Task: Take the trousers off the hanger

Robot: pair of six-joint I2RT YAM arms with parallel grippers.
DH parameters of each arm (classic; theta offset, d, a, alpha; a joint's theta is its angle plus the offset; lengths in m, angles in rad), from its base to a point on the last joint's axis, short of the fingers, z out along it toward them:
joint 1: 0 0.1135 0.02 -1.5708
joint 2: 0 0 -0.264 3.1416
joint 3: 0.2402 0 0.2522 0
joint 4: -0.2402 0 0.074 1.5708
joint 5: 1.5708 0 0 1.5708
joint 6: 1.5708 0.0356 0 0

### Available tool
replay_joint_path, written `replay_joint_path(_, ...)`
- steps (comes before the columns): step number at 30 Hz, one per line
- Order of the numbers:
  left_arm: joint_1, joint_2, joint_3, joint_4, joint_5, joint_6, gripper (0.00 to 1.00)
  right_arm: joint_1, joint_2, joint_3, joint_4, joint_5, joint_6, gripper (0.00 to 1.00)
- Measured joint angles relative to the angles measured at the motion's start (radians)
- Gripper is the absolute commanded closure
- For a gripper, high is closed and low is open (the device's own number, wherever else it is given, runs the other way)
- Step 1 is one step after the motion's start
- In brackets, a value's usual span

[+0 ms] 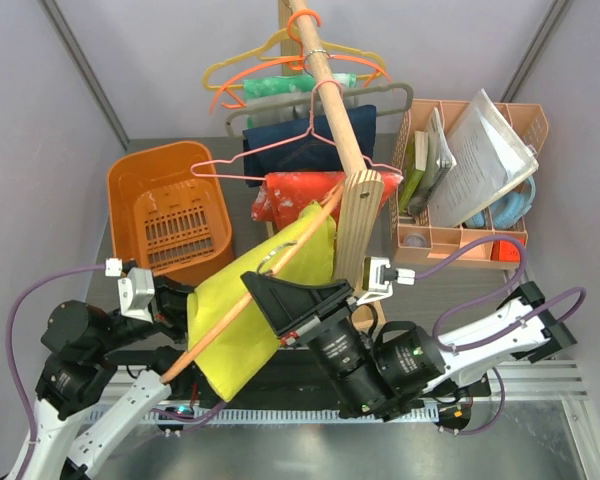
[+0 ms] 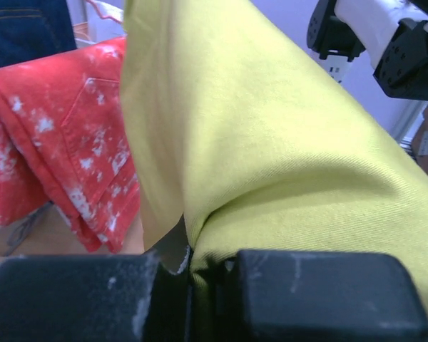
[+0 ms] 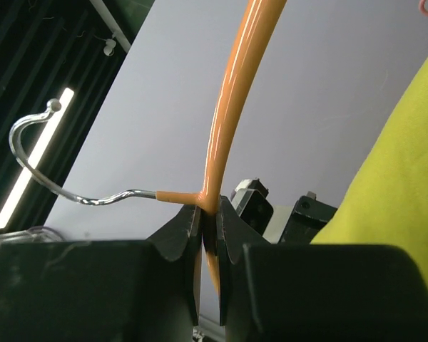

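The yellow-green trousers (image 1: 250, 310) hang folded over the slanted orange hanger (image 1: 220, 325) in mid-air in front of the arms. My right gripper (image 1: 258, 285) is shut on the hanger. In the right wrist view its jaws (image 3: 209, 221) pinch the orange bar (image 3: 232, 107) where the metal hook (image 3: 43, 164) joins it, with the trousers (image 3: 399, 178) at the right edge. My left gripper (image 1: 185, 305) is at the trousers' left edge. In the left wrist view its jaws (image 2: 192, 278) are shut on a fold of the yellow-green fabric (image 2: 271, 142).
An orange basket (image 1: 170, 215) sits at the back left. A wooden rail (image 1: 335, 100) on an upright board (image 1: 358, 230) carries other hangers, a navy garment (image 1: 300, 135) and a red patterned cloth (image 1: 300, 195). An organizer tray (image 1: 525, 125) with papers stands at the back right.
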Motion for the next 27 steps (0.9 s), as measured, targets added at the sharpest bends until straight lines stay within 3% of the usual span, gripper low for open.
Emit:
replay_joint_path(7,0.000,-0.031,0.069,-0.142,-0.127,0.051,1.00,0.021,-0.150,-0.176,-0.123,-0.042,0.161,0.99)
replay_joint_path(16,0.001,-0.037,0.167,-0.206,-0.231,0.034,1.00,0.023,-0.220,-0.214,-0.253,-0.059,0.279,0.99)
replay_joint_path(27,0.005,0.190,0.612,-0.296,-0.353,0.099,1.00,0.026,-0.232,-0.224,-0.402,-0.063,0.409,0.99)
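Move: The left hand already has the edge of the yellow trousers pinched. The middle of their wooden hanger lies about 11 cm to its right, 5 cm ahead and 12 cm above; the red trousers hang some 20 cm ahead and 21 cm right, about level, and the orange basket is roughly 25 cm ahead, 12 cm left and 30 cm below. The right hand holds that hanger between its fingers, with the rack's front post about 17 cm right, 10 cm ahead and 15 cm lower. Keeping the yellow trousers pinched, the left hand pulls them leftwards, away from the hanger, and then also lifts, slowly at first and then fast, ending some 14 cm higher and 7 cm farther left, its wrist turned about 20 degrees counter-clockwise. The right hand works against it with its grip kept on the hanger's neck, sinking about 5 cm and easing slightly back, first to the right and then partly left again, as it turns a little counter-clockwise. ##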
